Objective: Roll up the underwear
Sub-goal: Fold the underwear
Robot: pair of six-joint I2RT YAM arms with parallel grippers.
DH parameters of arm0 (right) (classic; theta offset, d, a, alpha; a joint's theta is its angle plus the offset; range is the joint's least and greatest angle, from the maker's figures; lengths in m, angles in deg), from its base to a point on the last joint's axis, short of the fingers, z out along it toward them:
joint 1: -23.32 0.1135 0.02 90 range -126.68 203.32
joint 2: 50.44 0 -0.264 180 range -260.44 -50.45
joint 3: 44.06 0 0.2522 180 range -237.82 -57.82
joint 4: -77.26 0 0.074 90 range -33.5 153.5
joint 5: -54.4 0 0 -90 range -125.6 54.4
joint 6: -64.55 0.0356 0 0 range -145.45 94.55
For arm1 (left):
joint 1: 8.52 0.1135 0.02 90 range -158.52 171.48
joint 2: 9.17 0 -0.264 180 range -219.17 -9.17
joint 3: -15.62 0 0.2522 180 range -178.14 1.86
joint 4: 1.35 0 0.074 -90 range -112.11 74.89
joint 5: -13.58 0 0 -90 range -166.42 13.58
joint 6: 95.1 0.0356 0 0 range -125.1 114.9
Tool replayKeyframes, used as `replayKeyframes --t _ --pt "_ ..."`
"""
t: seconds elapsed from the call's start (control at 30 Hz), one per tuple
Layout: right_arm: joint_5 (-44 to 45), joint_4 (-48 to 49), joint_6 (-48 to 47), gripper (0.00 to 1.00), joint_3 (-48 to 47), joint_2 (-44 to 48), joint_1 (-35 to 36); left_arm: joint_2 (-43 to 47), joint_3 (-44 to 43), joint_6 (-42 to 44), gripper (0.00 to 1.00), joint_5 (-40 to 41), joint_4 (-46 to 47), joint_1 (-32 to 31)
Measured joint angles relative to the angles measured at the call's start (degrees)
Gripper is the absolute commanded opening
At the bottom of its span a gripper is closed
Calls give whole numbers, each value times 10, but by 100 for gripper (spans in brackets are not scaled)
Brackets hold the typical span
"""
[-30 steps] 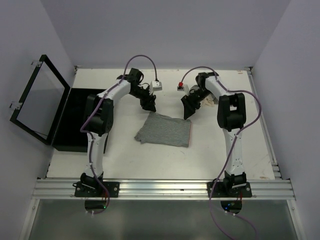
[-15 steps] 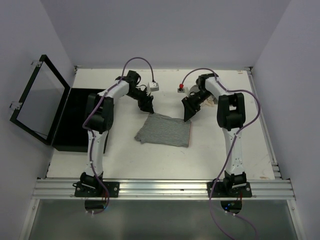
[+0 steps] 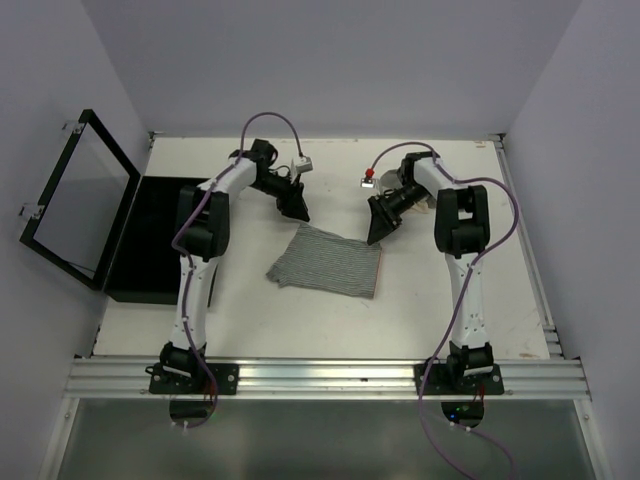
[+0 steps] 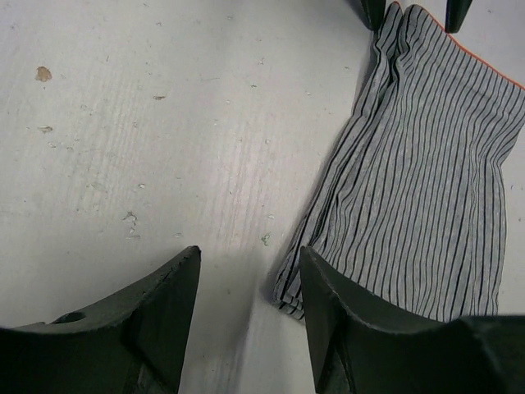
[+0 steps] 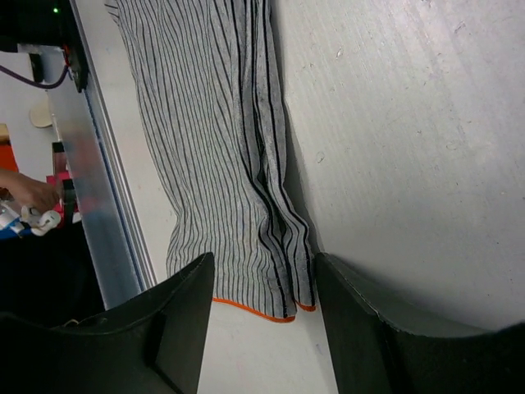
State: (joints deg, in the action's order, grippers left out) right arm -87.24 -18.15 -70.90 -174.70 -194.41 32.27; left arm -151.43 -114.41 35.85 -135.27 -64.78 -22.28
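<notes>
One piece of underwear, grey with dark stripes and an orange hem, lies flat in the middle of the table. My left gripper hovers open at its far left corner. In the left wrist view that corner lies just inside the right finger, with bare table between the jaws of my left gripper. My right gripper is open at the far right corner. It straddles the orange-hemmed corner of the underwear.
A flat black box with its hinged lid raised stands at the table's left edge. An aluminium rail runs along the near edge by the arm bases. White walls close in the back and both sides.
Both grippers have shifted slightly at the far corners of the cloth. The right jaws have narrowed a little. The underwear has barely moved.
</notes>
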Motion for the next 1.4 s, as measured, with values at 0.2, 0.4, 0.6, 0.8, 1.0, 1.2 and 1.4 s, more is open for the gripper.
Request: replayKeyframes --t 0.2,0.4,0.6,0.8,1.0,1.2,1.4 --pt "-8 -12 2 57 -9 -9 -4 -8 -13 2 56 -8 -32 2" --pt "0 -12 15 55 -9 -9 -3 -8 -12 5 54 -10 -57 2" --pt "22 -13 22 50 -16 -10 3 -9 -11 7 49 -13 -78 2" --pt "45 -28 21 46 -42 -21 11 -16 -10 6 43 -29 -94 2" --pt "55 -39 15 27 -65 -36 13 -24 -10 2 26 -45 -100 1" --pt "62 -37 6 5 -83 -48 14 -31 -5 -2 0 -53 -99 1" --pt "69 -28 -2 0 -97 -48 19 -26 4 7 0 -56 -96 2"
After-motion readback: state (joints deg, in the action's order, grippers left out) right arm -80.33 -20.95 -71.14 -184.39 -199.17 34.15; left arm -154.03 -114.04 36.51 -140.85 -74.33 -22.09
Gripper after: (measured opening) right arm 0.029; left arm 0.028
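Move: The underwear lies flat. Its far left corner is about 4 cm back from the left hand and 1 cm below; its far right corner, with the orange waistband, is only about 1 cm ahead of the right hand and 1 cm below. The garment's middle sits some 5 cm back and 8 cm left of the right hand. The grey-tan cloth pile is about 13 cm ahead and 11 cm right of the right hand. Draw the left gripper back about 4 cm, nearly level, onto the far left corner of the underwear, rolling the wrist some 15 degrees, then shut its half-open fingers on the folded edge. Meanwhile keep the right gripper at the waistband corner, sink it a good centimetre as its fingers close on the cloth, and ease it forward 1 to 2 cm. ##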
